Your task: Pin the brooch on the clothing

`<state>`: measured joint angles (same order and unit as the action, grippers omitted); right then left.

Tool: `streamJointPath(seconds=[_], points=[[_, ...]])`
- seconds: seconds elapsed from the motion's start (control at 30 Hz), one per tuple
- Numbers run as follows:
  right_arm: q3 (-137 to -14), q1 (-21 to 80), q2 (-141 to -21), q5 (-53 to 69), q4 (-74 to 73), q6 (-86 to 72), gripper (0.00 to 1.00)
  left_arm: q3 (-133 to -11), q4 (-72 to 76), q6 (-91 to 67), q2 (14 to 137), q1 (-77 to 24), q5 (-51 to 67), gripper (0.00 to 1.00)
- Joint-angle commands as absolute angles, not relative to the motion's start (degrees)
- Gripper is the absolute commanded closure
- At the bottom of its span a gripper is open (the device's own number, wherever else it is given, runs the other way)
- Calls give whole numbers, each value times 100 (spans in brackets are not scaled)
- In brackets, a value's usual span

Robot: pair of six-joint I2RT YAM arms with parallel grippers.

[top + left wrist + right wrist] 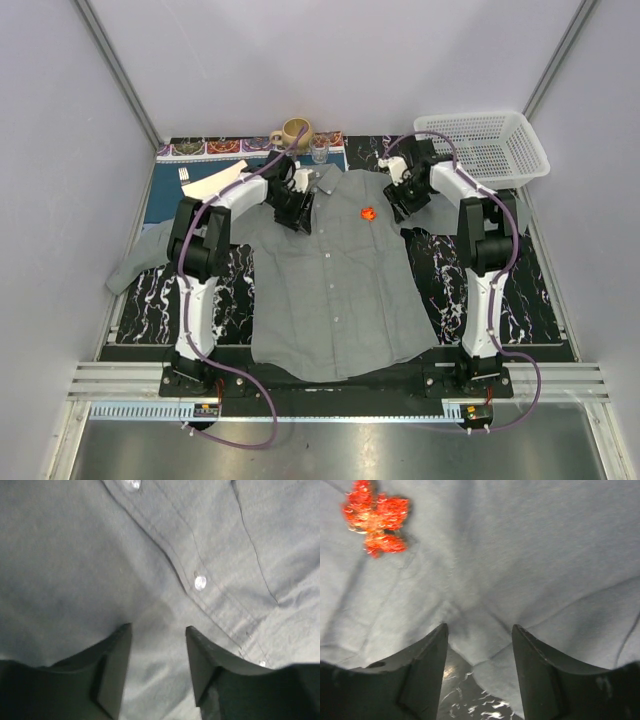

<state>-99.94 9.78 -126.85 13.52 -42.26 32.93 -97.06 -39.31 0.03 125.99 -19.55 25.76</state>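
Observation:
The grey long-sleeved shirt (330, 290) lies flat, front up, collar at the far side. The orange-red brooch (368, 212) sits on its chest, right of the button placket; it also shows in the right wrist view (375, 520) at the upper left. My left gripper (297, 212) is open, its fingers (117, 665) resting on the cloth (75, 570) left of the buttons (200, 583). My right gripper (404, 205) is open at the shirt's right armhole edge (530, 580), tips on the cloth, nothing held.
A white basket (490, 145) stands at the back right. A mug (295, 132) and a glass (320, 150) stand behind the collar. A blue patterned placemat (190, 185) with a napkin lies at the back left. The black marbled table (500, 290) shows beside the shirt.

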Motion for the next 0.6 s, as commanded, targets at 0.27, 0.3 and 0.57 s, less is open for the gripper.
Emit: streamJointPath(seconds=[0.27,0.3,0.57], points=[[-9783,1862,-11057,2847,-5185,3068,20,-8764,-3937,676,10486,-654,2997,26],[-9678,1924,-10996,3022,-5255,3067,19,-8711,-3972,729,10329,-476,3067,26],[-8430,2970,-10740,3287,-5063,3032,22,-7753,-4332,1213,9659,1288,3041,28]])
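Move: The brooch, already on the shirt, lies about 9 cm left of the right hand and some 2 cm farther out, roughly 2 cm below the pads. From the right hand, the second button is about 20 cm left and 9 cm back, and the collar about 20 cm left and 12 cm ahead. The left hand has the brooch some 18 cm to its right and 5 cm ahead, slightly below; the cream napkin is about 21 cm left and 14 cm ahead. Opening wider, both hands rise clear: left swings 19 cm left, right about 20 cm back-left over the shirt. ##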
